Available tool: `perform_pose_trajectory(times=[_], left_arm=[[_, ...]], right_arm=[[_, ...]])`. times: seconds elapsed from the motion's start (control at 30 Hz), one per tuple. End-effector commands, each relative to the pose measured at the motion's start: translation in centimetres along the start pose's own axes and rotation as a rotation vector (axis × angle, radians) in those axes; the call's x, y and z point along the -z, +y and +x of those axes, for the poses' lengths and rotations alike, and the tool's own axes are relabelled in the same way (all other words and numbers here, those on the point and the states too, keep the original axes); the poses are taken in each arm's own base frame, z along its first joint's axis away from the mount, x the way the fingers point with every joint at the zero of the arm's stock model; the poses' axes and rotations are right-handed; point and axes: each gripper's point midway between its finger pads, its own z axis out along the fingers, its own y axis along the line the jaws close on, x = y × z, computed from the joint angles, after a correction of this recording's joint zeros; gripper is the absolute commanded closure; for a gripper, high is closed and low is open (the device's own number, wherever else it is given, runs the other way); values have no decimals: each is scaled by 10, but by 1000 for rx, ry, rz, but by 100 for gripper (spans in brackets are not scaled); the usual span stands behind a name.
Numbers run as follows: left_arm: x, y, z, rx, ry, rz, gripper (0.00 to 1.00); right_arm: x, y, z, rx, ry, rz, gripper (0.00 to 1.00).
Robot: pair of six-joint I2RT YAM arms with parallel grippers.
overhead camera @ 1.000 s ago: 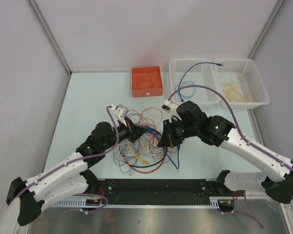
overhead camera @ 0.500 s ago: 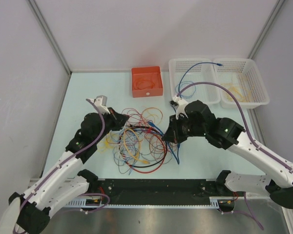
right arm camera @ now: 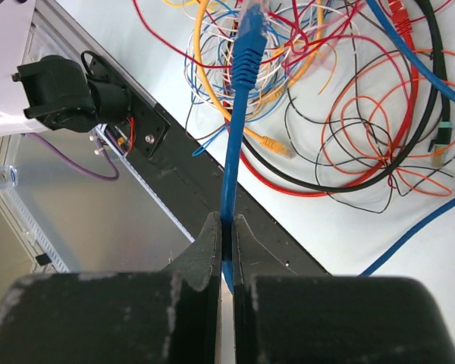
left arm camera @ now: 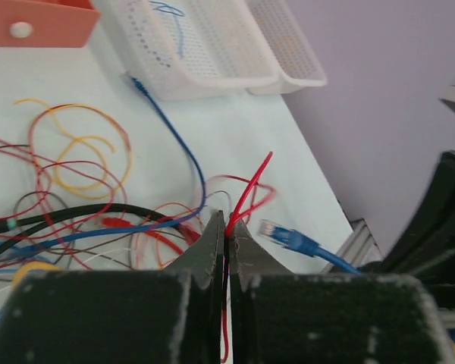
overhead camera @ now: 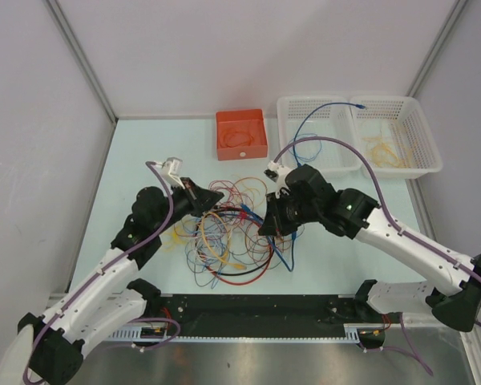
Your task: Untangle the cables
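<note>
The cables (overhead camera: 228, 237) lie in a loose tangle of red, orange, yellow, blue, white and black loops at the table's middle. My left gripper (overhead camera: 217, 196) is at the tangle's upper left edge. In the left wrist view this gripper (left arm camera: 227, 221) is shut on a thin red wire (left arm camera: 251, 184) that sticks up past its tips. My right gripper (overhead camera: 266, 228) is over the tangle's right side. There it (right arm camera: 226, 221) is shut on a blue cable (right arm camera: 240, 98), whose plug end (right arm camera: 251, 17) points away over the heap.
An orange box (overhead camera: 241, 148) stands behind the tangle. Two white baskets (overhead camera: 282, 120) (overhead camera: 423, 128) stand at the back right; a blue cable (overhead camera: 305, 127) trails from the left one and yellowish wires lie in the right one. A black rail (overhead camera: 256, 308) runs along the near edge.
My left gripper drew back to the left out of the tangle, then came partway back right. My right gripper shifted right and returned left. Both stayed shut.
</note>
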Motion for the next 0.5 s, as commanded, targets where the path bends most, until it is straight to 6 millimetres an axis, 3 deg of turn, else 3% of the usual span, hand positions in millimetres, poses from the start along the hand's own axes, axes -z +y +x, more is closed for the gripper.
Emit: perform_pose_trajectory(times=[0.0,0.23,0.33,0.47], left_arm=[[9,-66,-24,-39,-44,239,100],[14,-108,-22,-67,10,352,100],[13,-93,-33,-73,-38,244,100],[13,-45,-38,-97,-49,-9,100]], right_arm=[[-9,9,-10,37,-24,-34,100],[-33,7,-19,47,-31,-31,100],[-34,11,-17,43,-18,-52,100],[-18,4,-16,50,-51,2,100]])
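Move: The left gripper already holds a thin red strand. The middle of the cable tangle lies about 8 cm to its right, 3 cm back and 22 cm below. The blue plug hanging from the right gripper is some 10 cm right and 6 cm back, near its height, and the yellow cable lies 1 cm right and 3 cm back, 23 cm below. From the right gripper, the tangle's middle is about 9 cm left, 7 cm ahead and 22 cm below. Draw the left gripper up about 6 cm while bringing it back and to the right, about 4 cm each way, towards the right gripper, turning it some 10 degrees clockwise and keeping the red strand pinched. Meanwhile ease the right gripper, still shut on the blue cable, a few centimetres left, down and slightly forward towards the tangle. ##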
